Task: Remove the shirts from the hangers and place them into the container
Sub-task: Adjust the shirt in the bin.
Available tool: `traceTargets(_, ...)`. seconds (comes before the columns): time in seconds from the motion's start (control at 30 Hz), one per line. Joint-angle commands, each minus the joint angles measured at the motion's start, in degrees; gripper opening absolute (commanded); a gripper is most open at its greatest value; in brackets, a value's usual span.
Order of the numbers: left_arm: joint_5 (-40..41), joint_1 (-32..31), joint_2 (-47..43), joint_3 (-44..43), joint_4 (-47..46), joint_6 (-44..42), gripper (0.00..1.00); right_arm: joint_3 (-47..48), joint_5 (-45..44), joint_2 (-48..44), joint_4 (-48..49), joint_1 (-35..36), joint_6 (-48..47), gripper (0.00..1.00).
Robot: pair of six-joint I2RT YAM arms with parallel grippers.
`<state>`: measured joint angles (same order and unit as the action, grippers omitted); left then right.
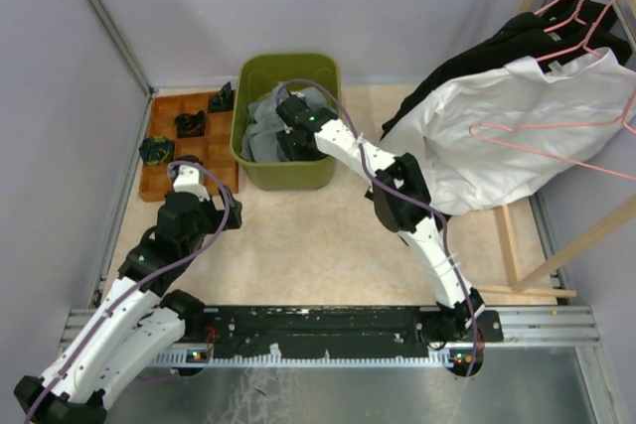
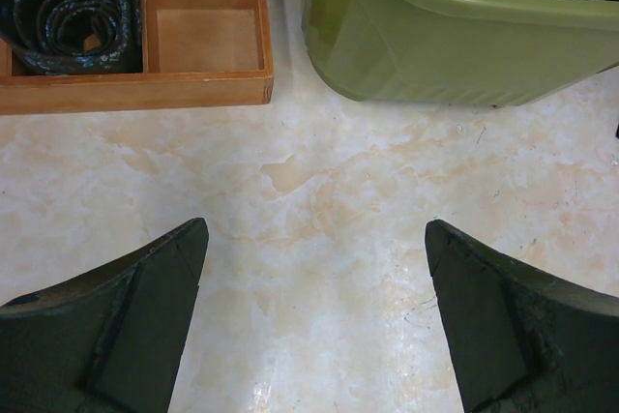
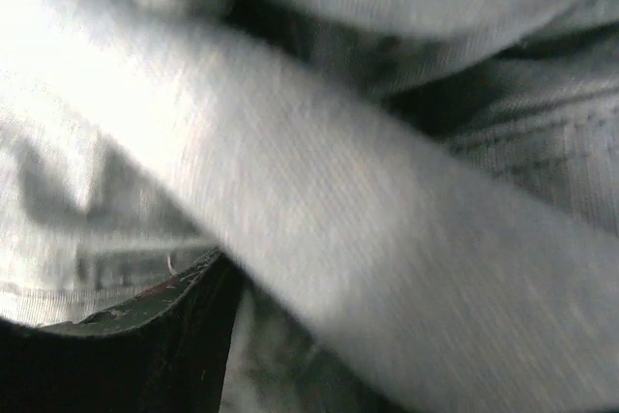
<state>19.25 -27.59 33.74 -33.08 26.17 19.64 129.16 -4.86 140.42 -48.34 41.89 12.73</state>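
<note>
The olive-green container (image 1: 288, 178) stands at the back centre with a grey shirt (image 1: 260, 126) bunched inside. My right gripper (image 1: 296, 144) reaches down into it. In the right wrist view a grey fold (image 3: 338, 200) crosses the whole frame and covers all but one dark finger (image 3: 145, 336), so the grip is unclear. A white shirt (image 1: 517, 136) and black shirts (image 1: 537, 32) hang on pink hangers (image 1: 586, 7) at the right; a bare pink hanger (image 1: 556, 131) lies across the white shirt. My left gripper (image 2: 314, 239) is open over bare table, near the container's (image 2: 435, 45) front left corner.
A brown wooden compartment tray (image 1: 154, 196) holding dark rolled items (image 1: 191, 123) sits left of the container, right ahead of my left gripper. Light wooden rack poles (image 1: 586, 235) slant across the right side. Grey walls close in the left and back.
</note>
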Motion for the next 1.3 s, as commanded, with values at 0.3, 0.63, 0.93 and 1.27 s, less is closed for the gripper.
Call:
traceTargets(0.3,-0.33,0.06,-0.5,-1.81,0.01,0.12,0.99,-5.02,-13.11,-20.2,9.77,0.74,-6.85,0.52)
traceTargets(0.63,-0.51,0.08,-0.75,-1.64,-0.16,-0.09,0.99,11.65,-17.53,0.92,0.29,-0.44,-6.79,0.5)
traceTargets(0.93,-1.32,0.04,-0.55,-1.54,-0.85,-0.34,0.99,6.79,-8.28,-5.96,-0.17,-0.35,-9.1,0.73)
traceTargets(1.27,-4.27,0.07,-1.74,-2.28,-1.2,-1.49,0.99,-20.49,4.13,-37.51,21.21,0.51,-12.64,0.97)
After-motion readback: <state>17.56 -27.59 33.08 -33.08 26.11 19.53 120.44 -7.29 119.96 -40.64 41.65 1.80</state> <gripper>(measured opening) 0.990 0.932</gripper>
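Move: The right hand's half-open fingers are down in the bin, on the grey shirt, whose middle lies about 5 cm ahead, 3 cm left and roughly level with them. The bin's own middle is some 7 cm ahead, 3 cm left and 2 cm up; the wooden tray's is about 26 cm left, level ahead and 2 cm lower. From the idle left hand the shirt lies roughly 18 cm ahead, 10 cm right and 12 cm below. The right fingers come up off the grey shirt, the hand rising about 18 cm and swinging forward over the bin, then plunge almost as far back down towards the shirt, some 4 cm farther out than before. From there the hand climbs again, about 14 cm, drawing back as the fingers spread from half to nearly wide open and the fingertips tilt up and outward. ##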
